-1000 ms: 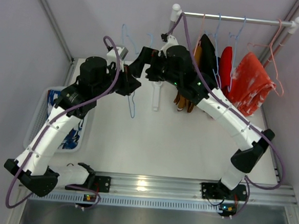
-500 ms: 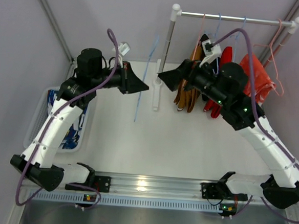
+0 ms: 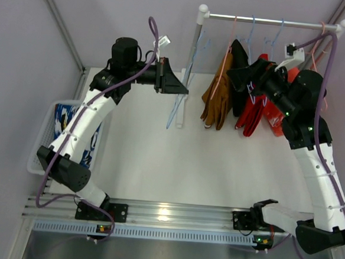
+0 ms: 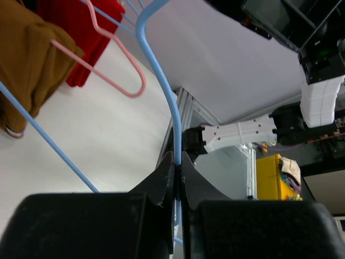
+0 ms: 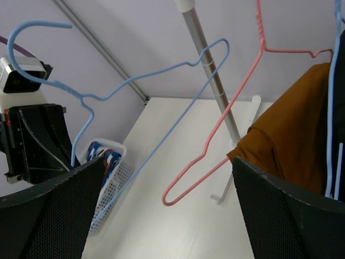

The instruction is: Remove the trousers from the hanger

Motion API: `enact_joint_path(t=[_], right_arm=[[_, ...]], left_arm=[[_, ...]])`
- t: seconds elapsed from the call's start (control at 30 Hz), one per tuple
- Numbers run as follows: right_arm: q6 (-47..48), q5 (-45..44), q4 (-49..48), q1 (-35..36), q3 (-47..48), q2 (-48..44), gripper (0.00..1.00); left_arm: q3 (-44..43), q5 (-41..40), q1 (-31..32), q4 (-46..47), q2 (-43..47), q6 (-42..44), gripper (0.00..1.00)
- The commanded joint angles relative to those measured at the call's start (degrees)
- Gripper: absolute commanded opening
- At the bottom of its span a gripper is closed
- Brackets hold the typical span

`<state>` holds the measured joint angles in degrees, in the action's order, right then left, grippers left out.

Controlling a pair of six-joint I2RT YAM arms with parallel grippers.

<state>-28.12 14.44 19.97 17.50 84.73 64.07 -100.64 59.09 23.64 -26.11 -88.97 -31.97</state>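
My left gripper [image 3: 176,87] is shut on the wire of a bare blue hanger [image 3: 175,111] beside the rack post [image 3: 196,39]; in the left wrist view the jaws pinch that blue hanger [image 4: 173,116]. Tan-brown trousers [image 3: 217,97] hang on a pink hanger [image 5: 214,145], with black trousers [image 3: 239,54] and red trousers [image 3: 250,116] to their right. My right gripper [image 3: 248,77] stands open and empty in front of the black and red trousers. Blue patterned trousers [image 3: 64,115] lie in the basket [image 3: 41,141].
The rack bar [image 3: 260,20] runs across the back right and carries further hangers. An orange-red speckled garment [image 3: 274,120] hangs at its right end, partly behind my right arm. The white basket [image 5: 116,175] sits at the table's left edge.
My left gripper carried the bare blue hanger back and to the right, up to the rack post. My right arm swung right, from the middle to the black and red trousers.
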Motion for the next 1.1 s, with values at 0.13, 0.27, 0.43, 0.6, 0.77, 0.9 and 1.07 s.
enact_joint_path(t=[0.13, 0.27, 0.43, 0.6, 0.77, 0.9, 1.07], right_arm=[[-1.8, 3.6, 0.4, -5.3, 2.0, -1.5, 1.00], [-2.2, 4.4, 0.9, -6.9, 1.4, -1.4, 1.00], [-2.6, 5.7, 1.1, -9.1, 0.4, -1.4, 0.99], [-2.3, 7.0, 1.8, -11.3, -0.6, -2.3, 0.99], [-2.3, 7.9, 2.5, -12.8, -1.5, -2.6, 1.00], [-2.3, 8.2, 2.5, -13.4, -2.1, -2.9, 0.99], [-2.7, 8.2, 2.4, -13.8, -2.6, -2.6, 0.99]], left_arm=[[-14.7, -6.2, -0.1, 4.2, -10.2, 1.8, 0.00], [-20.6, -6.1, -0.1, 7.9, -18.0, -1.0, 0.00], [-27.3, -4.5, -0.1, 11.1, -25.4, -3.2, 0.00], [-30.1, -5.4, -0.2, 15.6, -29.4, -5.4, 0.00], [-32.1, -6.8, -0.3, 19.2, -32.1, -7.7, 0.00], [-32.9, -7.3, -0.6, 21.4, -34.0, -10.0, 0.00], [-33.0, -8.6, -1.2, 21.4, -35.7, -10.7, 0.00]])
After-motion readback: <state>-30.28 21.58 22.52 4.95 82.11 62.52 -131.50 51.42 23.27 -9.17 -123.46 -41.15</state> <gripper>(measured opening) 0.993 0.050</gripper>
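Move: The empty blue hanger is already shut in the left fingers, bound for the rail's left end, about 28 cm ahead of that hand, 7 cm to its right and 15 cm above. The brown trousers hang roughly 18 cm ahead, 15 cm right and 18 cm lower; the black trousers are some 7 cm farther right and 2 cm farther out than those. From the right hand, that rail end lies about 22 cm ahead, 13 cm left and 9 cm up. The empty blue hanger, still pinched in the left fingers, is carried some 18 cm forward and about 6 cm right to the rail's left end, rising slightly first, then dipping about 5 cm and easing back up a little, to bring its hook over the bar. The right hand, wide open and empty, draws off about 5 cm to the right, then sinks slightly. ##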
